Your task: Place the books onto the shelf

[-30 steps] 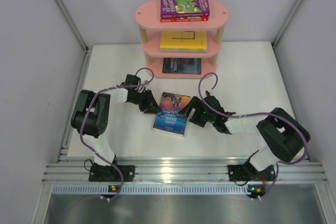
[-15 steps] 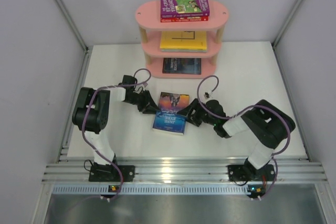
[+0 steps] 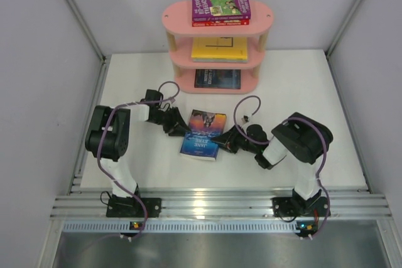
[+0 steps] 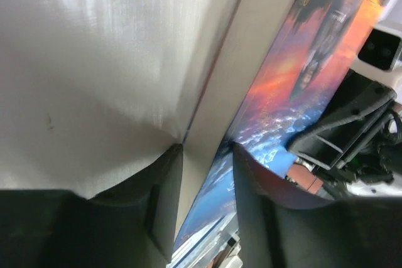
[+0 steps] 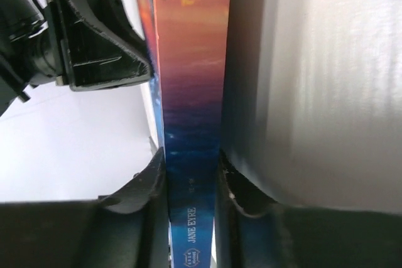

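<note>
The blue book with the orange glow (image 3: 202, 133) lies on the white table in front of the pink shelf (image 3: 264, 20). My left gripper (image 3: 178, 130) is partly open around its left edge; in the left wrist view the book (image 4: 295, 73) runs between the jaws of the left gripper (image 4: 206, 155). My right gripper (image 3: 227, 144) is shut on its right edge, and in the right wrist view the spine (image 5: 188, 61) fills the gap of the right gripper (image 5: 190, 161). On the shelf, a purple book (image 3: 220, 2) lies on a red one (image 3: 220, 23), a yellow one (image 3: 218, 48) below, a navy one (image 3: 217, 78) lowest.
White walls with metal posts (image 3: 78, 14) close in the table on three sides. An aluminium rail (image 3: 207, 205) runs along the near edge by both arm bases. Purple cables (image 3: 248, 108) loop above each wrist.
My right arm has folded in leftwards and its jaws have closed from wide open onto the book's right edge. The book has shifted slightly left. The left gripper has stayed on the left edge.
</note>
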`<state>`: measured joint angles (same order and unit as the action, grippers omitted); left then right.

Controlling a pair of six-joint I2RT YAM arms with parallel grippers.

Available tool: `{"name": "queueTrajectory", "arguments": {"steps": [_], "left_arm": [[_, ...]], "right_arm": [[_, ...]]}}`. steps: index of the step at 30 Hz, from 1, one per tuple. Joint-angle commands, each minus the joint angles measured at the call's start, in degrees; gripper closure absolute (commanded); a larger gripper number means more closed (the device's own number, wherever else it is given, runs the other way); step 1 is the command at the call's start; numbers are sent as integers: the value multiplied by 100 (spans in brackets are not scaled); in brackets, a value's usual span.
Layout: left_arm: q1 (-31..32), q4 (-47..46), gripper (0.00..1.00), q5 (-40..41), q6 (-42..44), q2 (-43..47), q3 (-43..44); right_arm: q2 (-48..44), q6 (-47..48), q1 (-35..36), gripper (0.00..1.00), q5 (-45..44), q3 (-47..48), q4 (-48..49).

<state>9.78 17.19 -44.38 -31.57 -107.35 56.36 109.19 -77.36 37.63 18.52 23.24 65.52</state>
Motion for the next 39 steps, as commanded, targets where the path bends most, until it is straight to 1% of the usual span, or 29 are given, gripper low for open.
{"name": "queueTrajectory", "arguments": {"steps": [1,2,3,4,5,6,8,9,10,11,12,13,15,17,19,20,23,26,30,32,35,37,39], "left_arm": [[-11,346,55,1081,169,108,-20],[-29,547,42,1324,204,361,7],[-81,644,38,1518,195,538,-2],[-108,732,35,1694,204,731,-2],[-134,933,32,2018,204,1116,7],[-143,1014,26,2169,161,1320,24],[-143,1154,21,2346,82,1750,24],[-143,1268,18,2503,-32,2188,16],[-143,1295,15,2531,-85,2410,-19],[-143,1313,12,2557,-147,2856,-124],[-126,1331,9,2627,-304,3078,-186],[-82,1313,1,2688,-445,3297,-274],[84,1208,1,2689,-796,3867,-572],[112,1138,1,2453,-1025,4273,-809],[129,1050,1,2155,-1307,4502,-942],[155,1041,1,2101,-1490,4730,-1021],[199,725,2,1758,-1816,5143,-1293],[243,461,1,1521,-2369,5408,-1601],[261,92,1,1415,-2817,5619,-1944],[261,-179,1,1493,-3142,5794,-2128],[261,-540,1,1695,-3530,6198,-2436],[261,-1215,1,1722,-3908,6366,-2716],[270,-1542,2,1740,-4302,6472,-2867]], "right_arm": [[-195,-341,52,91,126,-21,1552],[-257,-402,52,97,21,-117,1587],[-405,-429,52,100,-33,-171,1613],[-485,-464,52,100,-68,-206,1613],[-564,-534,69,100,-120,-241,1613],[-722,-569,78,100,-156,-259,1570],[-881,-700,122,100,-330,-268,1500],[-1029,-753,139,100,-419,-277,1438],[-1109,-789,166,100,-507,-268,1420],[-1180,-867,218,100,-699,-259,1385],[-1328,-903,262,100,-805,-250,1307],[-1417,-938,289,100,-911,-233,1262],[-1645,-930,394,100,-1227,-154,1114],[-1838,-816,517,100,-1551,-5,885],[-2129,-737,614,100,-1755,110,367],[-2225,-632,719,100,-1999,232,70],[-2568,-447,939,100,-2483,443,-363],[-2806,-376,1089,100,-2940,611,-776],[-3017,-297,1238,100,-3363,892,-926],[-3079,-306,1343,100,-3530,1120,-1171],[-3070,-297,1545,100,-3715,1296,-1155],[-3079,-306,1712,100,-3812,1332,-989],[-3096,-262,1792,100,-3979,1358,-927]]}}
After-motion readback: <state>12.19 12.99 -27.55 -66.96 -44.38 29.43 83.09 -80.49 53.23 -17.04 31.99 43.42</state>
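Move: The right gripper, already pinching Jane Eyre by its spine, has the book's middle about 5 cm to its left and 2 cm ahead; the shelf's middle stands some 25 cm straight ahead and 13 cm up. Nineteen Eighty-Four lies on the bottom board, 25 cm ahead at hand height, the yellow book some 13 cm above it. From the left hand, still around the opposite edge, Jane Eyre's middle is 6 cm right and 2 cm back, the shelf 21 cm ahead and 11 cm right. The left fingers open wide and let go of Jane Eyre's edge, that hand pulling off leftward and up about 14 cm, then drawing back some 8 cm while turning counter-clockwise. Keeping its pinch on the spine, the right hand raises the book about 15 cm with a slight drift left and forward, and swings it some 20 degrees clockwise. ##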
